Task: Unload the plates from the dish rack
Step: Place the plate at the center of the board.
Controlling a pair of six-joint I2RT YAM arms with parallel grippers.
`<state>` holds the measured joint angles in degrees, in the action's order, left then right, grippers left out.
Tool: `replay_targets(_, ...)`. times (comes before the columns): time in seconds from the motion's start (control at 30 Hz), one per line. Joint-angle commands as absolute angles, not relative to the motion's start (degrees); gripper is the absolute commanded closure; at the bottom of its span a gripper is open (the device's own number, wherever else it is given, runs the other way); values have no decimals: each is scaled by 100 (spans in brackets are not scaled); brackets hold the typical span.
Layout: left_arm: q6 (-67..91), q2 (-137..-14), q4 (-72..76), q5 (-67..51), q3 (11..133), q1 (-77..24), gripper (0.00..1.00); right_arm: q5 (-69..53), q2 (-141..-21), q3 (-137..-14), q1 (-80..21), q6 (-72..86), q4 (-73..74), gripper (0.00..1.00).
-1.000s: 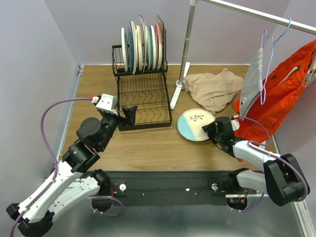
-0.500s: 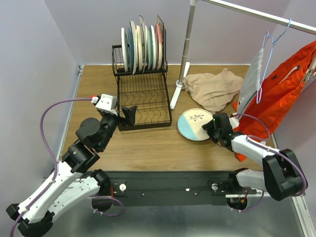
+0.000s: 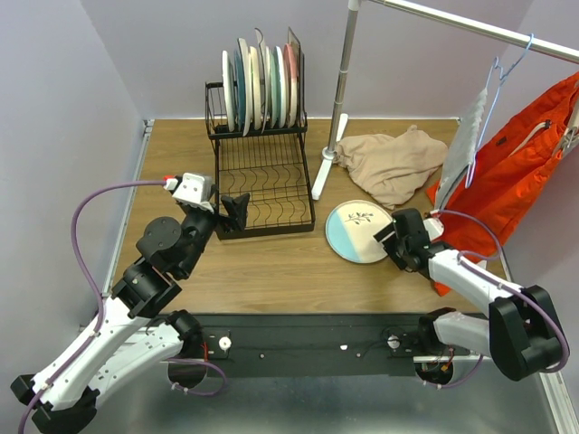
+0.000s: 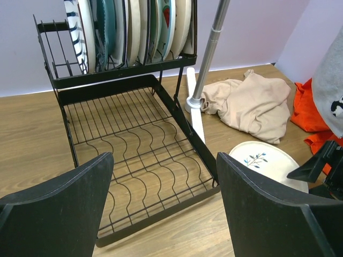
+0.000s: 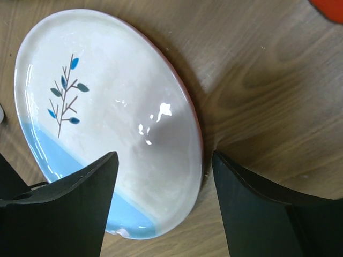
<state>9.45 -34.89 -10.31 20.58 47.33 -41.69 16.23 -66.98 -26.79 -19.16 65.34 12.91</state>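
The black wire dish rack (image 3: 262, 176) stands at the back left, and several plates (image 3: 261, 77) stand on edge in its upper basket. Its lower tray (image 4: 134, 144) holds nothing. A cream-blue plate with a twig motif (image 3: 357, 230) lies flat on the table to the right of the rack. My right gripper (image 3: 391, 239) is open at that plate's right rim. In the right wrist view its fingers straddle the plate's (image 5: 107, 118) edge without gripping, the right gripper (image 5: 163, 209) low over it. My left gripper (image 4: 166, 209) hangs wide open and empty before the rack's front edge.
A metal clothes-rail stand (image 3: 336, 99) rises just right of the rack. A beige cloth (image 3: 393, 163) lies bunched behind the plate. An orange garment (image 3: 516, 172) and a grey item on a hanger (image 3: 470, 145) hang at the right. Walls close the table's left and back.
My right gripper's jaws have spread apart and let go of the cream-blue plate, which now lies on the table. The right arm has drawn back slightly. The left arm has hardly moved.
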Motion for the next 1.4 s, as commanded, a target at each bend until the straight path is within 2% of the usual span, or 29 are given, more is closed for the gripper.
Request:
replay_targets(0.0,958,-3410,-914,2074,4764,-4148,14,1776,-6549,-2496,-1925,6618,2083,21)
replay_targets(0.4,976,-3366,-914,2092,4737,-4148,14,1363,-6381,-2277,-1916,6741,1636,31)
replay_targets(0.63,967,-3349,-923,2074,4737,-4148,14,1361,-6188,-2109,-1916,6996,1117,33)
replay_targets(1.07,967,-3287,-932,2057,4720,-4148,14,1380,-6846,-2250,-1916,6908,203,43)
replay_targets(1.27,941,-3339,-914,2127,4693,-4140,14,1573,-6944,-2496,-1916,6671,211,44)
replay_targets(1.37,949,-3392,-940,2162,4728,-4148,14,1538,-6707,-2610,-1916,6592,701,42)
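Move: Just ahead and to the left of the right hand lies the plate, its middle about 4 cm farther out and 7 cm left, a centimetre or so lower; its near-right rim is already between the open fingers. The dish rack's lower tier is some 15 cm ahead and 30 cm left, the beige cloth about 22 cm ahead and 2 cm right. From the left hand the plate lies roughly 5 cm ahead, 26 cm right and 35 cm down. Drawing back about 1.5 cm at first, the right hand then turns forward and left along the table, some 3 cm forward and nearly 2 cm left, its fingers astride the plate's rim. The fingers close part-way and the hand's left side tips up about 5 degrees; the outer finger comes against the rim and pushes the plate. ##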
